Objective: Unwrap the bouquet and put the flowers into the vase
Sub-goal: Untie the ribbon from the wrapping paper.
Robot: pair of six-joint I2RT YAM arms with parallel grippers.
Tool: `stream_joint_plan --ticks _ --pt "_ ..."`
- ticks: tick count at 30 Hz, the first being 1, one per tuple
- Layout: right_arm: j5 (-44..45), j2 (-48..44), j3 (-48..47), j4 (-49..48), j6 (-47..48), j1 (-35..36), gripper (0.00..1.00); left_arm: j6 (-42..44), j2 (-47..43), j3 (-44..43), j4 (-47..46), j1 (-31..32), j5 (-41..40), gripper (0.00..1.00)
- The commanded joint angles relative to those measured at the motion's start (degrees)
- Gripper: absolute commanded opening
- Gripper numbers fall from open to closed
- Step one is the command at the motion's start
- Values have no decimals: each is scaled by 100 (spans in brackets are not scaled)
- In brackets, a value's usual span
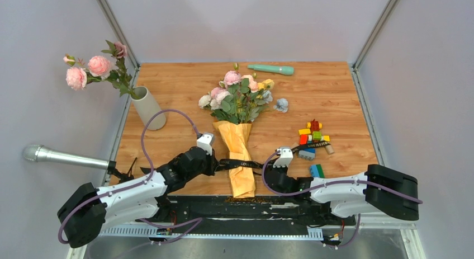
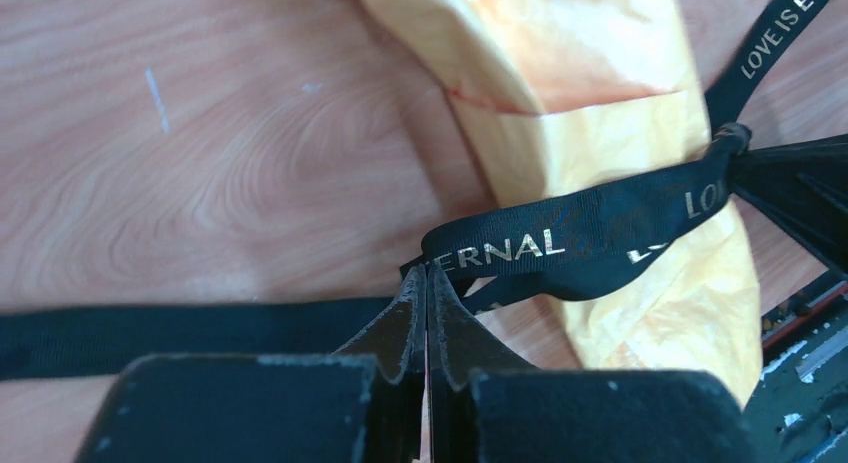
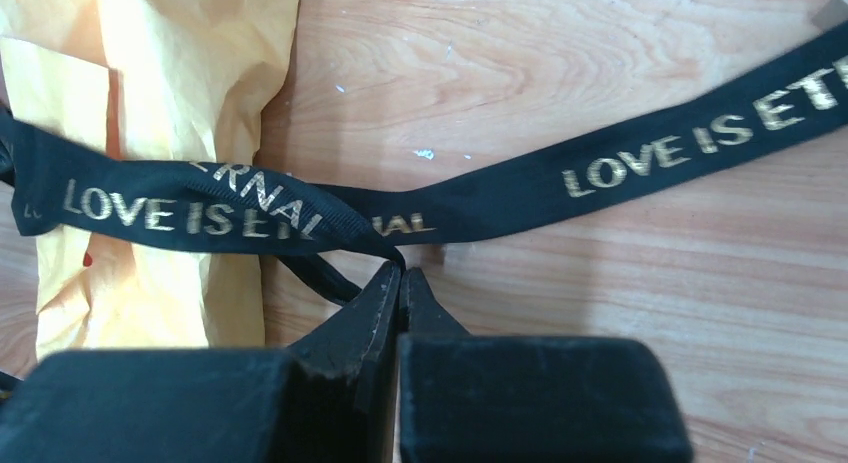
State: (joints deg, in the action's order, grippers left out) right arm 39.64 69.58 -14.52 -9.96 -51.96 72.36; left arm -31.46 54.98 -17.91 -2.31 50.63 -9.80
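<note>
The bouquet lies mid-table, its orange paper tied with a black strap lettered in gold. The flowers fan out at its far end, and one pale blue bloom lies loose beside them. My left gripper is shut on the strap's loop just left of the paper. My right gripper is shut on the strap just right of the paper. The off-white vase stands tilted at the far left edge with pink flowers in it.
A teal wand lies at the back edge. Small coloured toy blocks sit right of the bouquet, with another block nearer the right arm. A grey metal tube pokes in from the left. Grey walls enclose the table.
</note>
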Motion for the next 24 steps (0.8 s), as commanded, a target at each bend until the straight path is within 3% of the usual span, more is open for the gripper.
stream_joint_plan --ticks 1,5,6,8,12,19,24 --pt "130 24 -19 275 -545 29 0 -462 -397 273 -7 -121 -179 0" --pt "-4 -308 11 311 -262 24 13 -421 -716 279 281 -164 -102 3" --pt "-47 -461 11 355 -83 24 20 -318 -822 235 366 -167 -42 9" --pt "-76 -827 27 521 152 25 33 -131 -970 49 642 -168 26 39" --pt "-4 -1945 173 966 493 17 57 274 -1130 -639 1229 -168 159 63" --pt "-481 -3664 463 1165 1962 -655 75 1037 -156 -1558 1198 -75 1187 73" --pt "-2967 -3783 454 653 2813 -2304 80 1674 981 -2252 1205 539 1163 81"
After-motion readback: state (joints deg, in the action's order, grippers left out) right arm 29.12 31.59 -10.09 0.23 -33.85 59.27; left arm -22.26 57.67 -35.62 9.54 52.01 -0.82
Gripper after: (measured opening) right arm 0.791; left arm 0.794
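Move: Both grippers are shut on the ribbon, one on each side of the wrapping paper. From the left hand the ribbon knot lies level ahead, about 14 cm to its right and 3 cm lower. The crossed part of the wrapping paper is 8 cm to its right, and the flowers are roughly 28 cm ahead and 7 cm right. From the right hand the knot sits only some 2 cm left and 1 cm ahead. The toy blocks are about 12 cm ahead and 17 cm right, and a blue-green block is level and 17 cm right. Upward go both hands, some 8 cm, their fingers spreading wide to let go of the ribbon. Before that the left hand, still shut, draws about 2 cm further left and dips slightly; once open, it swings back right over the wrapping paper, turning clockwise. The right hand first stays put, then climbs away from the knot, drifting right and a little forward as its fingers tip up. ##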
